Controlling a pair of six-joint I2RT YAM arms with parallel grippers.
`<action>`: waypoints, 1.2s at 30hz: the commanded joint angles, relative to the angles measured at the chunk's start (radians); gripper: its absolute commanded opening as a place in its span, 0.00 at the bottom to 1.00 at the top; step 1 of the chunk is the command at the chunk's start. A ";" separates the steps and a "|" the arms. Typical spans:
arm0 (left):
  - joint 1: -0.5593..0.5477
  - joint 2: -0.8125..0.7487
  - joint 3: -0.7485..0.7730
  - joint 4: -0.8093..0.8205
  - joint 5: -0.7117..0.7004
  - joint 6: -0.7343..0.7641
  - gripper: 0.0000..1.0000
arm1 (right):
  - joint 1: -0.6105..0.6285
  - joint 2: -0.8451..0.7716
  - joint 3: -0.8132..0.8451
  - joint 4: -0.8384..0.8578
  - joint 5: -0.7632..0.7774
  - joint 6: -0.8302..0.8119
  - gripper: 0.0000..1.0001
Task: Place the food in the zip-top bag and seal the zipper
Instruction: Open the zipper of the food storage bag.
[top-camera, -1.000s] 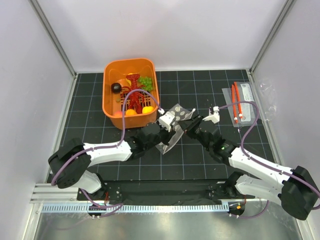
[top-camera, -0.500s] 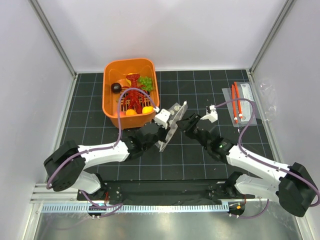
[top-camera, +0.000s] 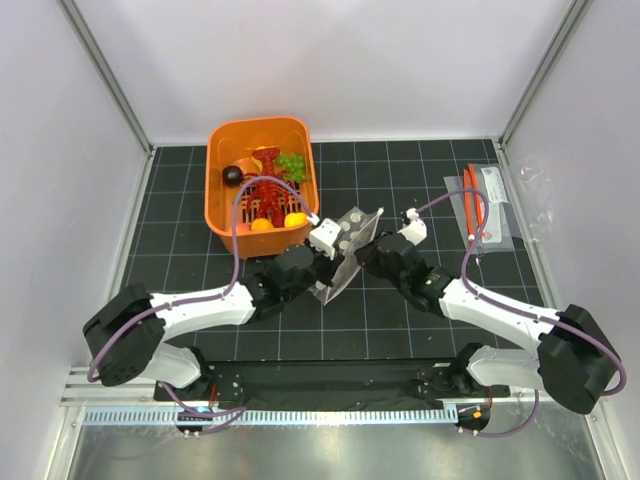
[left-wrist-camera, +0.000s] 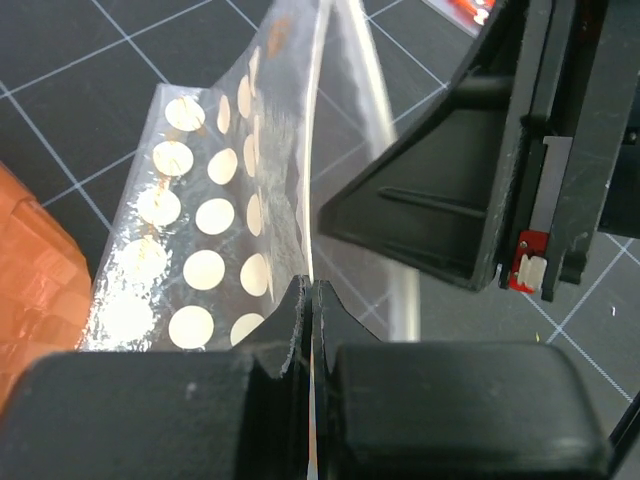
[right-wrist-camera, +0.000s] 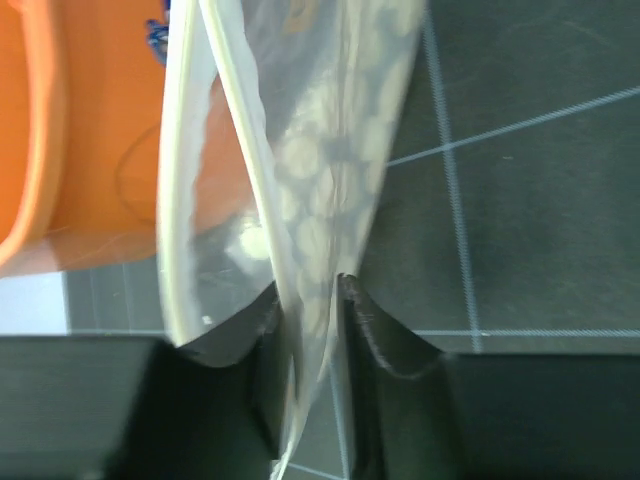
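Note:
The clear zip-top bag (top-camera: 350, 250) with white dots (left-wrist-camera: 215, 230) stands on edge between both arms, above the mat. My left gripper (left-wrist-camera: 308, 285) is shut on the bag's edge (top-camera: 325, 277). My right gripper (right-wrist-camera: 308, 285) stands open with a narrow gap; the bag's film runs between its fingers (top-camera: 363, 250) and lies against one of them. The zipper (right-wrist-camera: 172, 190) shows as two white strips held apart. The food lies in the orange basket (top-camera: 222, 150): a red lobster (top-camera: 265, 190), a green grape bunch (top-camera: 291, 162) and a round orange fruit (top-camera: 295, 219).
The basket also holds a dark round item (top-camera: 232, 175) and another orange fruit (top-camera: 262, 225). Flat clear packets with an orange-red strip (top-camera: 480, 215) lie at the right. White walls and metal posts close in the black grid mat (top-camera: 180, 230).
The bag has turned more upright. My right gripper has come down onto the bag's edge, its jaws slightly open and now closing. The left gripper keeps its hold.

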 joint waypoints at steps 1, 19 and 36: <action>-0.002 -0.066 -0.009 0.048 -0.040 0.001 0.00 | 0.006 -0.013 0.062 -0.080 0.107 0.006 0.29; -0.036 -0.287 0.013 -0.062 -0.110 0.001 0.00 | 0.034 -0.198 0.333 -0.590 0.642 -0.234 0.01; -0.054 -0.110 0.060 0.059 0.091 -0.002 0.64 | 0.095 -0.077 0.443 -0.601 0.477 -0.330 0.01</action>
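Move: The half-open right fingers already straddle the food storage bag's right lip, about 1 cm ahead; that lip lies some 4 cm right of the left hand and 1 cm ahead. The shut left fingers still hold the left lip. From the right hand, the mouth's far end is roughly 8 cm ahead and 3 cm right, the carrot bag about 27 cm right, 10 cm ahead and lower. The orange bin's middle is about 17 cm left and 15 cm ahead of the left hand. Rightward and then steeply up, the right hand closes to pinch the right lip and draws it about 12 cm right and 12 cm up, rolling its left side down some 35 degrees, before easing back a few centimetres left and down. The left hand rises some 9 cm with the other lip, drifting slightly left and back, then opens wide, lets go and sinks to the right. ##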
